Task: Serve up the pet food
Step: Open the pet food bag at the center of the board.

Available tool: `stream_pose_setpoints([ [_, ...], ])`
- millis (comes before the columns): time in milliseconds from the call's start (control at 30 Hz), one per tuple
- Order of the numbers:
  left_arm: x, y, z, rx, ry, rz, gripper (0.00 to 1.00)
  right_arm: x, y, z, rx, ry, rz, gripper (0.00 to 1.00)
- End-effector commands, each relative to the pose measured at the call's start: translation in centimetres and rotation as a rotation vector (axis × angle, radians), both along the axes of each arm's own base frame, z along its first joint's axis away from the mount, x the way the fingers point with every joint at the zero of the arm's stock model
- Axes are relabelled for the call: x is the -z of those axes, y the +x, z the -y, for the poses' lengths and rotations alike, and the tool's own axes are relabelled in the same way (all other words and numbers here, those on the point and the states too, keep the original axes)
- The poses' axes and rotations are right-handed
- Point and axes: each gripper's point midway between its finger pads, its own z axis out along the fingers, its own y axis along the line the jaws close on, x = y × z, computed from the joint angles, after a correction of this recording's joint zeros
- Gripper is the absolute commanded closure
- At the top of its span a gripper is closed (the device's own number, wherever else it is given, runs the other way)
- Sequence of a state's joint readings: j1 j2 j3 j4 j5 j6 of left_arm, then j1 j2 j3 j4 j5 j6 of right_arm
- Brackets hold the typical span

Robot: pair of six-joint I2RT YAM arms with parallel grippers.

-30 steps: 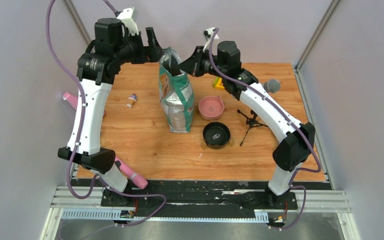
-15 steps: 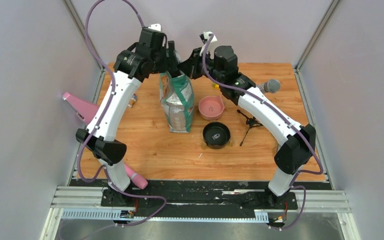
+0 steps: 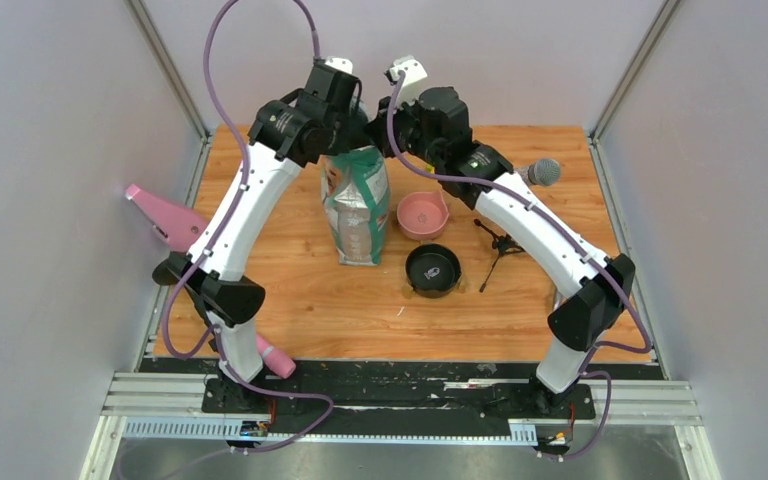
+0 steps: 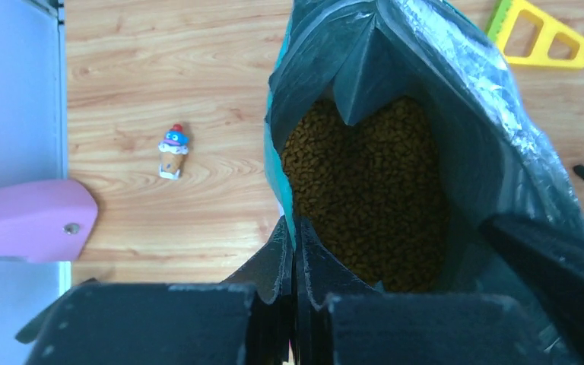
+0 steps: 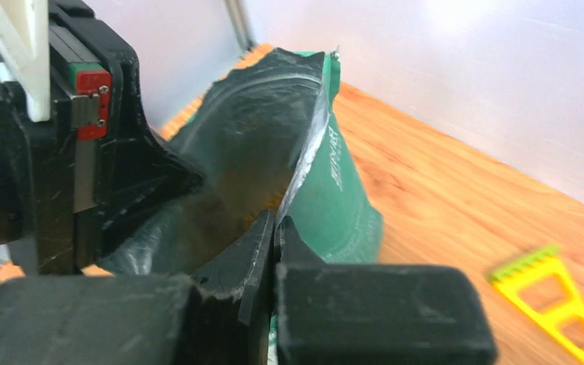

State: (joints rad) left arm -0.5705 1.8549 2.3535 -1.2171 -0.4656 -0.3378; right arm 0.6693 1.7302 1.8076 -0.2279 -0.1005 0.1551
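Note:
The teal-green and white bag (image 3: 355, 205) stands upright mid-table with its top held open. Brown kibble, the pet food (image 4: 365, 190), fills its inside. My left gripper (image 4: 294, 228) is shut on the bag's left rim, the teal edge pinched between its fingers; from above, the left gripper (image 3: 345, 115) sits at the bag's top. My right gripper (image 5: 274, 220) is shut on the opposite rim of the bag (image 5: 334, 190) and meets the left one over the mouth (image 3: 385, 125). A pink bowl (image 3: 422, 213) and a black bowl (image 3: 432, 268) sit just right of the bag.
A microphone (image 3: 543, 172) and a small black tripod (image 3: 500, 245) lie on the right. A yellow toy (image 4: 540, 34) is behind the bag and a small ice-cream figure (image 4: 172, 150) to its left. Pink objects sit at the left edge (image 3: 165, 215) and near the left base (image 3: 272, 355).
My left arm came down at the top of the bag, and its gripper went from open to shut on the left rim. The right gripper kept its hold.

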Motion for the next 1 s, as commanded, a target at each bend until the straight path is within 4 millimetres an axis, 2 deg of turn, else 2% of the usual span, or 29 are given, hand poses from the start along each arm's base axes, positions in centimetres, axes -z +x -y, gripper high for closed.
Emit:
stream_pose_setpoints([
  [0, -11.1, -2.9, -6.0, -0.062, 0.100, 0.310, 1.00, -9.4, 0.8, 7.7, 0.296, -0.143, 0.266, 1.00],
  [100, -13.0, -4.0, -7.3, -0.067, 0.129, 0.356, 1.00, -9.7, 0.3, 9.0, 0.327, -0.202, 0.258, 1.00],
  [233, -13.1, -4.3, -8.6, -0.106, 0.189, 0.354, 1.00, -9.3, -0.3, 9.1, 0.311, -0.252, 0.248, 1.00],
  [333, -11.8, -4.1, -8.3, -0.103, 0.190, 0.325, 1.00, -8.0, -0.9, 7.8, 0.228, -0.261, 0.211, 1.00],
  [467, -10.9, -4.1, -7.6, -0.097, 0.138, 0.319, 1.00, -6.0, -2.3, 4.9, 0.055, -0.230, 0.155, 1.00],
  [533, -10.6, -3.9, -7.0, -0.087, 0.103, 0.324, 1.00, -5.3, -3.3, 3.2, -0.048, -0.200, 0.130, 0.93],
  [567, -10.2, -3.9, -6.7, -0.082, 0.085, 0.316, 0.97, -5.0, -3.7, 2.6, -0.084, -0.189, 0.119, 0.86],
  [633, -9.6, -3.7, -6.1, -0.064, 0.063, 0.306, 0.86, -4.9, -4.3, 1.6, -0.143, -0.164, 0.105, 0.84],
  [667, -9.6, -3.6, -5.8, -0.060, 0.052, 0.309, 0.78, -4.9, -4.5, 1.1, -0.168, -0.153, 0.104, 0.83],
  [767, -7.8, -3.1, -4.5, -0.021, 0.029, 0.273, 0.69, -5.3, -5.0, 0.3, -0.215, -0.119, 0.107, 0.63],
  [800, -7.3, -2.9, -4.2, -0.014, 0.024, 0.264, 0.65, -5.6, -5.3, 0.2, -0.229, -0.111, 0.114, 0.48],
  [833, -6.7, -2.8, -3.8, -0.005, 0.013, 0.246, 0.62, -5.8, -5.6, 0.0, -0.252, -0.104, 0.119, 0.41],
  [900, -6.0, -2.7, -3.2, 0.011, 0.002, 0.228, 0.55, -6.1, -6.2, -0.2, -0.280, -0.090, 0.124, 0.18],
  [933, -6.0, -2.7, -3.1, 0.015, -0.005, 0.230, 0.46, -6.5, -6.4, -0.1, -0.280, -0.084, 0.128, 0.04],
  [967, -6.2, -2.8, -3.0, 0.021, -0.014, 0.232, 0.40, -6.8, -6.5, 0.1, -0.271, -0.077, 0.134, 0.01],
])
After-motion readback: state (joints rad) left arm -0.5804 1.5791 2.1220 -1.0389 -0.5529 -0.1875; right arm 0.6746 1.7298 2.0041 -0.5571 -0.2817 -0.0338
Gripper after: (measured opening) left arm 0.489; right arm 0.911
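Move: Both my hands are still shut on the rim of the pet food bag. From my left hand the bag's middle is about 5 cm right, 2 cm ahead and 17 cm down; from my right hand it is about 2 cm left, 2 cm ahead and 18 cm down. Off to my right hand's right, down on the board, the pink bowl sits some 11 cm over and level with it, and the black bowl about 13 cm over and 13 cm back. I spread the bag's mouth: keeping both pinches, my right hand rolls its left side down nearly 20 degrees and pulls 3 cm right, while my left draws back and left. Still pulling back, my right hand then eases left again. Finally I open both, the right almost fully, the left halfway, letting go of the rim as my left lifts about 5 cm, tipping its fingers up. ##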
